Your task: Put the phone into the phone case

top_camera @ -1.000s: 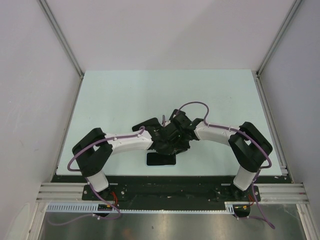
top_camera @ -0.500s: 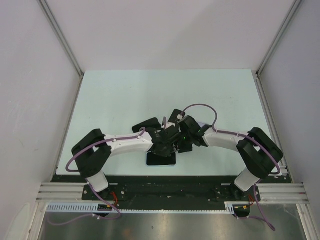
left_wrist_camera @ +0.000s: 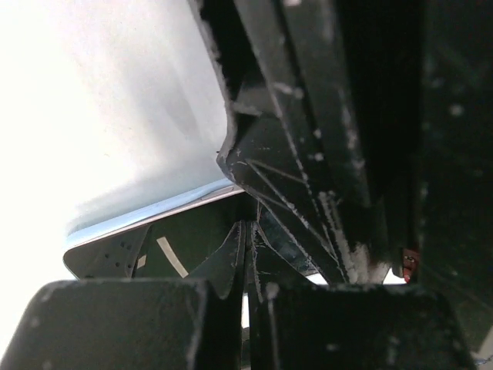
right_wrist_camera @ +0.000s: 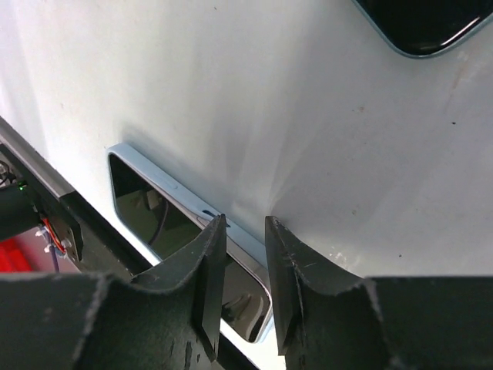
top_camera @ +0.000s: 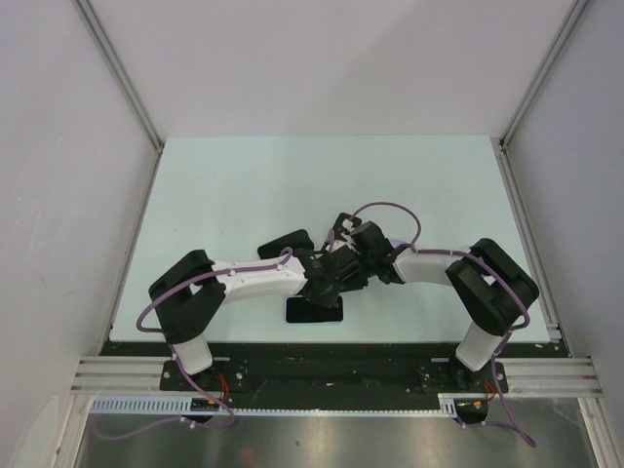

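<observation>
The phone point(top_camera: 314, 311) lies flat, screen up, close to the table's front edge; its silver rim and glossy screen point(right_wrist_camera: 150, 212) show in the right wrist view. The dark phone case point(top_camera: 286, 241) lies further back on the left, and its light-rimmed corner point(right_wrist_camera: 420, 23) is visible top right. Both grippers meet just above the phone's far edge. My left gripper point(left_wrist_camera: 250, 239) point(top_camera: 323, 288) is shut with nothing between its fingers, tips over a corner of the phone point(left_wrist_camera: 115, 258). My right gripper point(right_wrist_camera: 245, 223) point(top_camera: 343, 277) is open a little, its fingers straddling the phone's long edge.
The black front rail point(top_camera: 322, 351) with wires runs right behind the phone's near side. White walls point(top_camera: 68, 195) close in the pale table point(top_camera: 322, 185) on the left, right and back. The two arms cross closely over the middle front.
The right arm swung outward and came back, and its jaws widened a little. The left arm's elbow shifted slightly right. The phone and case have stayed put.
</observation>
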Tool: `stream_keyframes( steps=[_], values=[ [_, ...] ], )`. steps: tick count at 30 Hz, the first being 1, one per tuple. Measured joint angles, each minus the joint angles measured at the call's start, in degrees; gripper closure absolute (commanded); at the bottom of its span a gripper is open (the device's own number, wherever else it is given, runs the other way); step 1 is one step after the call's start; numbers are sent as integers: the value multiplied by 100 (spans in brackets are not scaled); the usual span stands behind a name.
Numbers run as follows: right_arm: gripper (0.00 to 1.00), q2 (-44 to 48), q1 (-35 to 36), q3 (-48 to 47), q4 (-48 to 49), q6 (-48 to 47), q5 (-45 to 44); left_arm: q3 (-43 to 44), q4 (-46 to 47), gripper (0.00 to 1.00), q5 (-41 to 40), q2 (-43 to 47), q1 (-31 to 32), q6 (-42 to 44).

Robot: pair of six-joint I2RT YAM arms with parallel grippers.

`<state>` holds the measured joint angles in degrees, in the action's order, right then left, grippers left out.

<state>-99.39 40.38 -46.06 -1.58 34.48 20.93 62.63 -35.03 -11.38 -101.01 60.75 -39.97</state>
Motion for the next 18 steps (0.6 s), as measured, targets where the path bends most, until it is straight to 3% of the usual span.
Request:
stream_keyframes(
  steps=[5,8,16,18],
  values=[
    [45,175,-22,273,404,17,179,2,-17,100,-7,2,20,-9],
    [40,549,-216,597,468,61,367,-44,48,100,-31,46,35,-11],
    [39,1390,-903,1294,264,-109,697,-66,173,100,13,48,103,-9],
    [43,1377,-925,1316,306,-155,761,-66,170,100,13,46,109,-9]
  ],
)
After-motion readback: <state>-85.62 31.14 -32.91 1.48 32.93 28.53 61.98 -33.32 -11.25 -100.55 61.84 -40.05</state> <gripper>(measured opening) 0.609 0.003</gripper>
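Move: The cased phone's middle is about 3 cm to the left hand's left, 1 cm back and 1 cm below it, under the shut fingertips. From the right hand, at the case's far edge near its right end, it is some 4 cm left, 4 cm back and 1 cm lower. From the right hand, a dark phone lies about 15 cm ahead and 3 cm right, a second black phone 12 cm ahead and 11 cm left, both 1 cm lower. Take the right fingers off the case's far edge: lift about 2 cm while opening them wider, then swing some 5 cm right, away from the phone and slightly back past its right end. Keep the left gripper shut with its tips resting on the screen, easing them under 1 cm towards the phone's right end. ##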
